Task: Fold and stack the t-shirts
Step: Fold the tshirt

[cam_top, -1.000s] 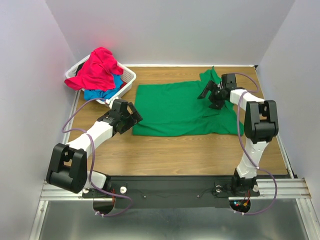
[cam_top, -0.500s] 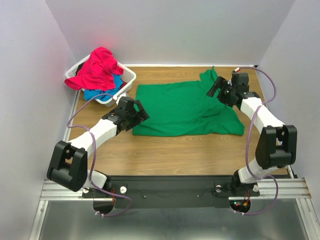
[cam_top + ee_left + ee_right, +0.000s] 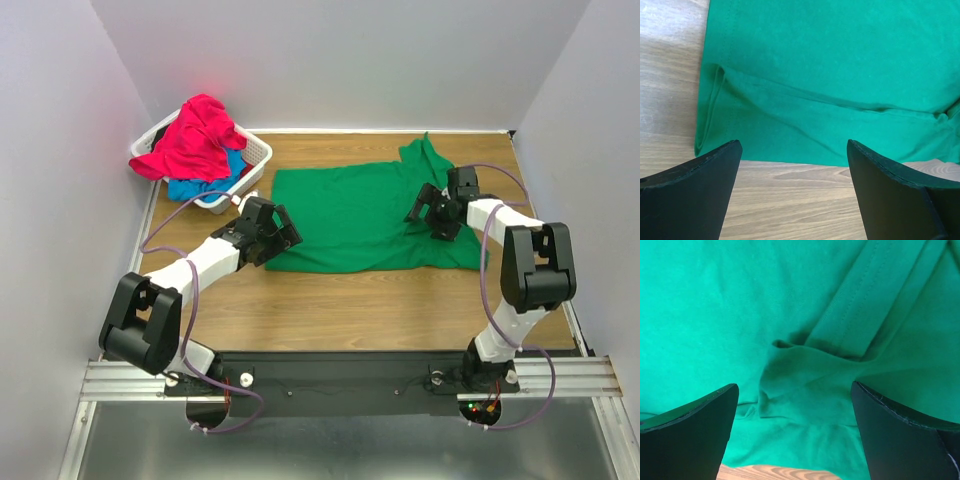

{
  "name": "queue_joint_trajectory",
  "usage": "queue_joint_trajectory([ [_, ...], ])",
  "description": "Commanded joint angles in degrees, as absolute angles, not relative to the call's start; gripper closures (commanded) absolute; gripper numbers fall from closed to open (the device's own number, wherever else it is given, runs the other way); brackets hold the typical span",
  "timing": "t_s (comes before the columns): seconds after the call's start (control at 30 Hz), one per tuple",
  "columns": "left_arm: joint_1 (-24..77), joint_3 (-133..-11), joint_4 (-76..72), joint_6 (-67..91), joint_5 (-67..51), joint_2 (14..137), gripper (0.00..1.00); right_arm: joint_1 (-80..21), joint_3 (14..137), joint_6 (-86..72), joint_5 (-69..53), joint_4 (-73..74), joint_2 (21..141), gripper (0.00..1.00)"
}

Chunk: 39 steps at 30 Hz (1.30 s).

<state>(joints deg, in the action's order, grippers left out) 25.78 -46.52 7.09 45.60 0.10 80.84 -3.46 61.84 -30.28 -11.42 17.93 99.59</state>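
The green t-shirt lies spread across the middle of the wooden table, one sleeve bunched at the far right. My left gripper is open at the shirt's near-left corner. In the left wrist view its gripper straddles bare wood just short of the green t-shirt's folded hem. My right gripper hovers open over the shirt's right side. In the right wrist view that gripper has creased green cloth between its fingers, gripping nothing. The pinkish-red t-shirt and blue t-shirt are heaped in the basket.
A white slotted basket stands at the table's far-left corner, near the left arm. White walls close in the table at the back and both sides. Bare wood runs along the near edge in front of the shirt.
My left gripper has crept right, up to the shirt's near-left corner. The right gripper swung out toward the far-right edge, then came back over the shirt's right side. Both stayed open.
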Motion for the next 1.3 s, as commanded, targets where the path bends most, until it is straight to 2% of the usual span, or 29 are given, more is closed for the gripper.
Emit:
queue_joint_trajectory([
  [0.0,25.9,-46.1,6.3,45.9,0.8,80.0,0.02,-4.4,66.7,-31.1,-12.4,15.3,102.0,0.0],
  [0.3,25.9,-46.5,5.7,46.6,0.4,81.3,0.02,-6.1,79.5,-31.1,-14.1,15.1,112.7,0.0],
  [0.53,26.0,-47.5,6.7,45.9,0.9,80.7,0.02,-6.2,85.0,-29.8,-12.9,17.0,114.2,0.0],
  [0.67,26.0,-50.4,6.9,45.0,1.1,81.5,0.02,-6.2,80.1,-28.0,-5.1,17.9,104.5,0.0],
  [0.8,26.5,-54.3,5.6,43.9,0.3,85.0,0.02,-5.1,69.8,-30.1,2.9,19.6,95.6,0.0],
  [1.0,26.5,-59.2,4.0,41.4,-2.9,93.1,0.02,-0.5,58.4,-33.8,2.0,19.9,89.5,0.0],
  [1.27,26.5,-55.6,0.9,41.7,-2.0,98.7,0.02,5.6,50.4,-38.2,-2.0,20.0,91.0,0.0],
])
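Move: The right hand, open, hovers low over the rumpled sleeve fold, about 3 cm ahead and 4 cm below; the shirt's near right corner lies some 13 cm back and 15 cm right, the upright sleeve tip 22 cm ahead, level sideways. The left hand has the long crease roughly 3 cm ahead, 4 cm right and 7 cm below; the near left corner is about 4 cm back, 5 cm left. Right hand strokes the sleeve fold 9 cm forward, arcs back-right and down; left shifts some 5 cm forward-right, then sinks. ##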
